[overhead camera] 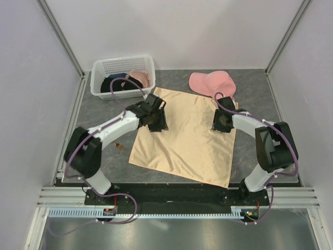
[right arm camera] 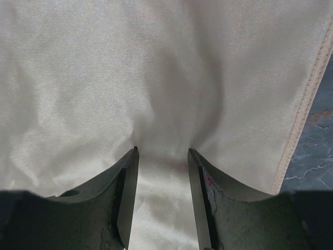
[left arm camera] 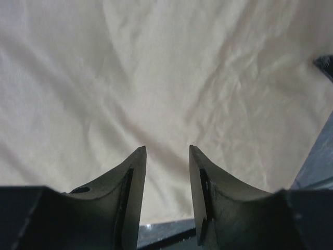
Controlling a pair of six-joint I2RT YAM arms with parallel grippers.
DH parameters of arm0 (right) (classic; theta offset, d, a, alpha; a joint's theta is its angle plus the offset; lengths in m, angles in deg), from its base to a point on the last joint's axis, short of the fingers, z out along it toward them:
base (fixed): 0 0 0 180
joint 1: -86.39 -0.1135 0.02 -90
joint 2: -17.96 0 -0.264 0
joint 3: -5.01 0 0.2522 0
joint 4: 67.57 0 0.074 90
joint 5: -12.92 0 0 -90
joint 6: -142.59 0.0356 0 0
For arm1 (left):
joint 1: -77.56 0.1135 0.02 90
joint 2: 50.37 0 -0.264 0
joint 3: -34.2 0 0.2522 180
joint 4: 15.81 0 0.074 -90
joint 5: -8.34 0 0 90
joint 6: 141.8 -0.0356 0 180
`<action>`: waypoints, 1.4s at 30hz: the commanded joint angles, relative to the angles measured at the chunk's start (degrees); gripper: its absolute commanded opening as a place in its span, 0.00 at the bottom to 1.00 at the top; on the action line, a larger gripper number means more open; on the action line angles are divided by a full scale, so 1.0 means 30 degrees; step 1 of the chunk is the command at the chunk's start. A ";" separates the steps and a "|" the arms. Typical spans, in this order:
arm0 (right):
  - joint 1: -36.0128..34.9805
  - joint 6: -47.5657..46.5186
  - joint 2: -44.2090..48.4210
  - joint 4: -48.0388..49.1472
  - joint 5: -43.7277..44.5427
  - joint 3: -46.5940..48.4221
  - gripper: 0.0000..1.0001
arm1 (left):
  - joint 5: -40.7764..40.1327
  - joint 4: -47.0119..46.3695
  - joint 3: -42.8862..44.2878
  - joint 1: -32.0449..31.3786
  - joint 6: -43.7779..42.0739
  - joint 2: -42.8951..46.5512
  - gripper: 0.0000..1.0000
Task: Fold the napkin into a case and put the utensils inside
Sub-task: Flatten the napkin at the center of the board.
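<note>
The napkin, a shiny peach-tan square, lies spread flat on the grey table. My left gripper hangs over its upper left edge, and the left wrist view shows that gripper open above the cloth with nothing between its fingers. My right gripper is over the napkin's right edge. In the right wrist view this gripper is open, its fingertips pressing into the cloth, which puckers between them. A small brown piece, possibly one of the utensils, lies left of the napkin.
A white basket with dark and pink clothes stands at the back left. A pink cap lies at the back right, just beyond the napkin's far corner. White walls close in the table on three sides.
</note>
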 commanded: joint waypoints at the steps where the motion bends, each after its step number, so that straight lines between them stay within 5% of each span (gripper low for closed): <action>1: -0.0489 -0.0156 -0.0092 -0.0298 -0.0758 -0.0223 0.52 | -0.1044 0.0777 0.3703 0.0875 -0.1877 -0.3849 0.45; 6: -0.0811 -0.0390 -0.0386 -0.0180 -0.0788 -0.0310 0.55 | -0.1098 0.0899 0.3478 0.1289 -0.1585 -0.6726 0.44; 13: -0.0928 -0.0303 -0.0122 -0.0005 -0.1051 -0.1158 0.55 | -0.1595 -0.0507 -0.0100 0.1405 -0.0998 -0.5438 0.45; 21: -0.1193 0.1250 0.0551 0.1313 -0.2252 -0.2976 0.53 | -0.0632 0.0748 0.4171 0.2956 -0.1993 -0.8540 0.45; 27: -0.1222 0.1076 -0.0849 0.1521 -0.1085 -0.1226 0.53 | -0.0103 0.2036 0.7482 0.3720 -0.3077 -1.0388 0.45; 31: -0.1193 0.0343 -0.1324 0.0348 0.0293 0.0303 0.56 | -0.0278 0.2393 0.7402 0.3691 -0.3225 -0.9017 0.47; 34: -0.1222 0.0049 -0.0827 -0.0645 0.0852 0.0860 0.67 | -0.0221 0.2393 0.6350 0.3691 -0.3254 -0.6909 0.48; 37: -0.1834 0.0136 0.0722 -0.2168 0.1288 0.0658 0.81 | -0.0015 0.2480 0.4858 0.3691 -0.3429 -0.4799 0.48; 42: -0.3330 0.3289 0.5671 -0.5298 0.1001 -0.2034 0.87 | 0.0072 0.2277 0.1983 0.3691 -0.3401 -0.0703 0.49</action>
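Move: The napkin lies spread under both hands, its middle about 12 cm to the left hand's right, 2 cm nearer the base and some 8 cm below. Its left edge is roughly 8 cm to the left hand's left and 2 cm farther out; the fork lies some 18 cm left, 7 cm back. The right hand's tips are already down at the cloth: the napkin's middle is about 15 cm left and 2 cm back of them, the pink cap 20 cm ahead and 4 cm left. Over the napkin's left part the left hand dips about 8 cm while going forward to cloth height, eases back, sweeps low outward to some 12 cm beyond its start, then returns, rising and veering left, fingers still half open. The right hand keeps low, creeping 3 cm left, goes briefly forward, then opens wide while drawing back 4–5 cm and lifting slightly. ##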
